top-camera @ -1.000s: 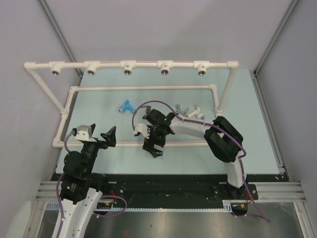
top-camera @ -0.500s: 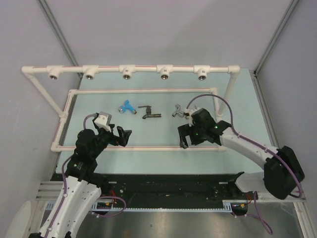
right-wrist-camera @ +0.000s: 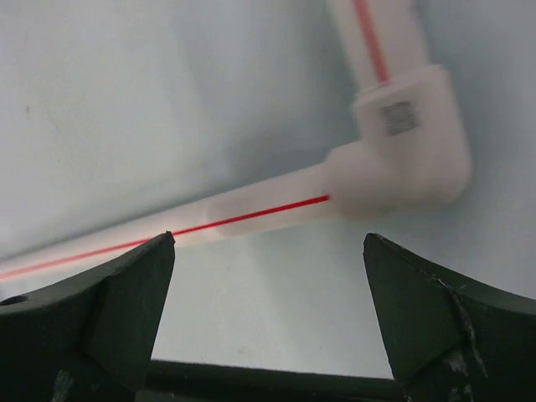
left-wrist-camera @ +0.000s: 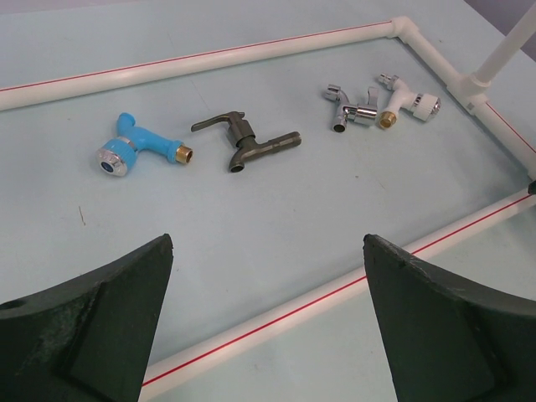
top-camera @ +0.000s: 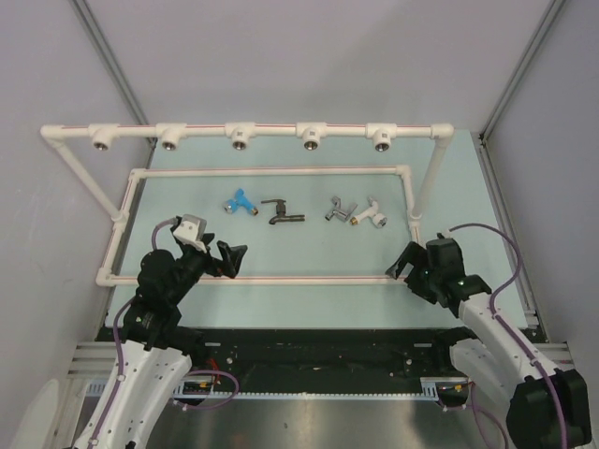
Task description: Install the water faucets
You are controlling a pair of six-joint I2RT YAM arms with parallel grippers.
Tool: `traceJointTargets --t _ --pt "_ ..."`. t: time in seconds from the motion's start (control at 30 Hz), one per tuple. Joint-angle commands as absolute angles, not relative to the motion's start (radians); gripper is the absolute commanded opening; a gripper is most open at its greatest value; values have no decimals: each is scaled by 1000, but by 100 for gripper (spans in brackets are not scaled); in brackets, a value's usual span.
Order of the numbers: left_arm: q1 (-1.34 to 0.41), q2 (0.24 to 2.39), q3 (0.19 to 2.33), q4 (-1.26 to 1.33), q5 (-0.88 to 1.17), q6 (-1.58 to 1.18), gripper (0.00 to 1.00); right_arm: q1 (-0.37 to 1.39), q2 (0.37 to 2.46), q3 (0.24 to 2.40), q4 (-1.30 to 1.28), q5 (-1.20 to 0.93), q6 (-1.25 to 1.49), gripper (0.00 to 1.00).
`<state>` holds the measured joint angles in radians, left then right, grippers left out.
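Observation:
Four water faucets lie in a row on the pale mat inside the white pipe frame: blue (top-camera: 241,201) (left-wrist-camera: 138,151), dark brown-black (top-camera: 281,213) (left-wrist-camera: 247,142), silver-grey (top-camera: 339,209) (left-wrist-camera: 350,107) and white (top-camera: 371,215) (left-wrist-camera: 406,102). My left gripper (top-camera: 229,257) (left-wrist-camera: 268,239) hovers open over the frame's front pipe, short of the blue and dark faucets, holding nothing. Open and empty as well, my right gripper (top-camera: 404,267) (right-wrist-camera: 270,239) sits at the frame's near right corner, just before the elbow fitting (right-wrist-camera: 410,151).
A raised white pipe rail (top-camera: 271,127) at the back carries several tee fittings with metal sockets (top-camera: 241,140) facing forward. The low rectangular pipe frame (top-camera: 281,279) with red stripes borders the faucets. An upright post (top-camera: 430,173) stands at the right.
My right arm has swung from the middle of the frame out to the near right corner, uncovering the faucets. My left gripper has shifted slightly to the right, to the front pipe.

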<state>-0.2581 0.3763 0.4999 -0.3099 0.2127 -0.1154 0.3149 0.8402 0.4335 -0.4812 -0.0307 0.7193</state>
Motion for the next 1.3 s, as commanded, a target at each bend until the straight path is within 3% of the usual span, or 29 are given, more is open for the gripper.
traceJointTargets --t 0.0,0.13,0.33,0.5,0.7,0.9,1.27 --pt "-261 370 529 -302 218 -104 100 174 813 350 -382 -142 825 99" --pt "-261 379 531 -305 222 -103 100 60 851 284 -278 -242 871 98" --pt "-261 383 529 -307 213 -95 100 -39 972 281 -128 -170 836 98" --pt "-261 385 526 -308 210 -94 100 -149 1164 282 156 -198 917 97" --pt "-261 391 526 -308 195 -94 100 -156 1382 418 394 -186 991 97" --pt "-261 431 534 -330 130 -112 100 -152 1496 497 419 -212 960 98" --pt "-259 592 600 -399 -46 -205 100 -74 1341 547 249 -31 749 99"
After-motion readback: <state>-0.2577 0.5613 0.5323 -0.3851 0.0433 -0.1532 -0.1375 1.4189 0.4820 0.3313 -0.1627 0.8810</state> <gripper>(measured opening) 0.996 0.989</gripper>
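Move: The right hand hangs low, just inside the pipe frame's right front corner: the elbow there is about 5 cm to its right, 2 cm ahead and 3 cm lower. The white faucet lies some 20 cm ahead and 8 cm left of that hand, the chrome faucet about 21 cm ahead and 15 cm left. From the left hand, that corner is roughly 45 cm right, level with it and 18 cm down; the blue faucet is some 20 cm straight ahead. The right hand pushes the frame's right front corner away from the robot: first it slips right and about 2 cm down around the elbow, then drives some 15 cm forward while drifting further right, turning clockwise about 25 degrees with the fingers tipping up, still wide open. Late on, the open left hand sinks about 5 cm, tipping its fingers down. ##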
